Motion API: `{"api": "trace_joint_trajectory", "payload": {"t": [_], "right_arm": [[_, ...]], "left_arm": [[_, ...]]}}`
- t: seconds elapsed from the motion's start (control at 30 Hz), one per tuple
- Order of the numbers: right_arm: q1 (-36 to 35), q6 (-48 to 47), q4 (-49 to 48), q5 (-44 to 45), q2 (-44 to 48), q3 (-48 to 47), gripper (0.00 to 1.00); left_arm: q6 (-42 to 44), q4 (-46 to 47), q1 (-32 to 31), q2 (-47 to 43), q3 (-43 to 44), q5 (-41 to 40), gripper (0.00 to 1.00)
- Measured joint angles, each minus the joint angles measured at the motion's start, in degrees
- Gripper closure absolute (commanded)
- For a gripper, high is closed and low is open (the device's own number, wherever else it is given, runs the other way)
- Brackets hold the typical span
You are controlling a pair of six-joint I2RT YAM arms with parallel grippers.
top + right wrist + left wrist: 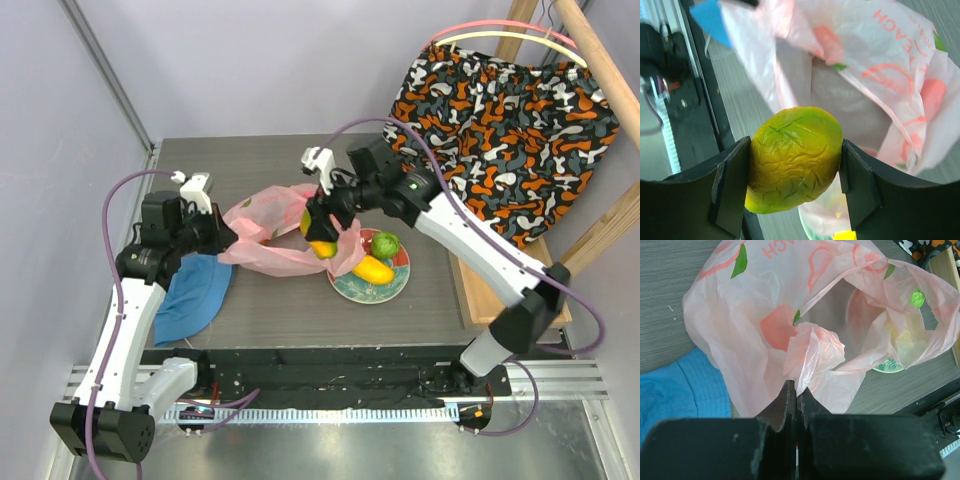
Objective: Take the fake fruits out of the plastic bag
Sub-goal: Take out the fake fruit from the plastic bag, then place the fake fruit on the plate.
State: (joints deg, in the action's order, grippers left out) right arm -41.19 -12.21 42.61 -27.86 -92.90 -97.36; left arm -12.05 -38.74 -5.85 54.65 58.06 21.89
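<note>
The pink translucent plastic bag (268, 232) lies crumpled on the table with its mouth facing right. My left gripper (226, 236) is shut on a fold of the bag's edge (810, 347), its jaws pressed together (798, 392). At the bag's mouth my right gripper (318, 234) is shut on a wrinkled yellow-green fake fruit (794, 159), held clear of the table; from above this fruit (321, 246) looks orange-yellow. A green apple (386, 244) and a yellow fruit (373, 270) rest on the plate (385, 294). In the left wrist view the bag's inside (840, 310) looks hollow.
A blue fabric hat (195, 296) lies under the left arm, beside the bag. A patterned orange, black and white cloth (505, 130) hangs on a wooden rack at the back right. A wooden board (480, 295) sits at the table's right edge.
</note>
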Motion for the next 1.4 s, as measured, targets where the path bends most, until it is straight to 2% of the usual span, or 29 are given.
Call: {"api": "trace_joint_trajectory", "payload": {"t": [0.2, 0.33, 0.5, 0.57, 0.83, 0.97, 1.03, 1.07, 1.1, 1.13, 1.4], "right_arm": [[2.89, -10.08, 6.38, 5.33, 11.23, 14.10, 0.62], [12.70, -11.39, 10.12, 10.14, 14.43, 23.34, 0.63], [21.07, -9.84, 10.32, 13.33, 12.57, 28.04, 0.62], [21.38, -9.09, 9.27, 13.73, 10.95, 28.96, 0.57], [21.44, -5.16, 2.12, 15.69, -0.83, 29.03, 0.56], [21.55, -5.25, 0.28, 18.03, -3.13, 29.05, 0.48], [21.68, -5.44, -0.28, 18.43, -3.13, 29.03, 0.38], [21.70, -5.42, -0.55, 18.40, -3.13, 29.05, 0.19], [21.73, -5.35, -0.76, 18.18, -3.13, 29.05, 0.07], [21.79, -5.01, -0.79, 17.90, -3.13, 29.05, 0.01], [21.81, -3.48, 3.43, 11.58, -1.38, 26.75, 0.00]], "left_arm": [[-0.17, 0.94, 0.02, -0.07, 0.00, 0.11, 1.00], [-1.03, 1.84, 0.28, -0.50, -0.13, 0.24, 1.00], [-1.44, 2.51, 0.37, -1.01, -0.68, 0.61, 1.00], [-1.53, 2.51, 0.39, -1.01, -0.79, 0.72, 1.00], [-1.79, 2.58, 0.79, -0.98, -0.79, 1.62, 1.00], [-2.34, 2.58, 1.18, -0.98, -0.79, 2.01, 1.00], [-2.54, 2.69, 1.46, -0.98, -0.79, 2.23, 1.00], [-2.58, 2.78, 1.53, -0.98, -0.81, 2.29, 1.00], [-2.62, 2.97, 1.66, -0.94, -0.85, 2.43, 1.00], [-2.64, 3.06, 1.73, -0.92, -0.87, 2.60, 1.00], [-2.49, 3.06, 1.81, -0.57, -0.90, 3.54, 1.00]]}}
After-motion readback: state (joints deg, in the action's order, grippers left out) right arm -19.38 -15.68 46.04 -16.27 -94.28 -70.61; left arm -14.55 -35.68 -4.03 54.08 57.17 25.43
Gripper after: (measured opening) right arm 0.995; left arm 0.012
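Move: The right gripper holds the green-and-yellow mango above the bag. The plate's middle lies about 15 cm to its right, 3 cm ahead and 25 cm below, with free room on the plate's right side. On it sit a yellow mango, some 16 cm right and 2 ahead, and the green fruit, about 19 cm right and 8 ahead. The bag's middle is 8 cm left and 10 ahead. From the left gripper the plate lies about 34 cm right, 2 ahead. Swing the right gripper about 21 cm to the right, already sinking, to bring the held mango over the plate's right side. Then go down, to some 21 cm below the start, easing forward a few centimetres, tipping the fingers steeper and turning the wrist clockwise. Open wide to let the mango go beside the yellow one, and start lifting off a couple of centimetres. Keep the left fingers shut on the bag. ##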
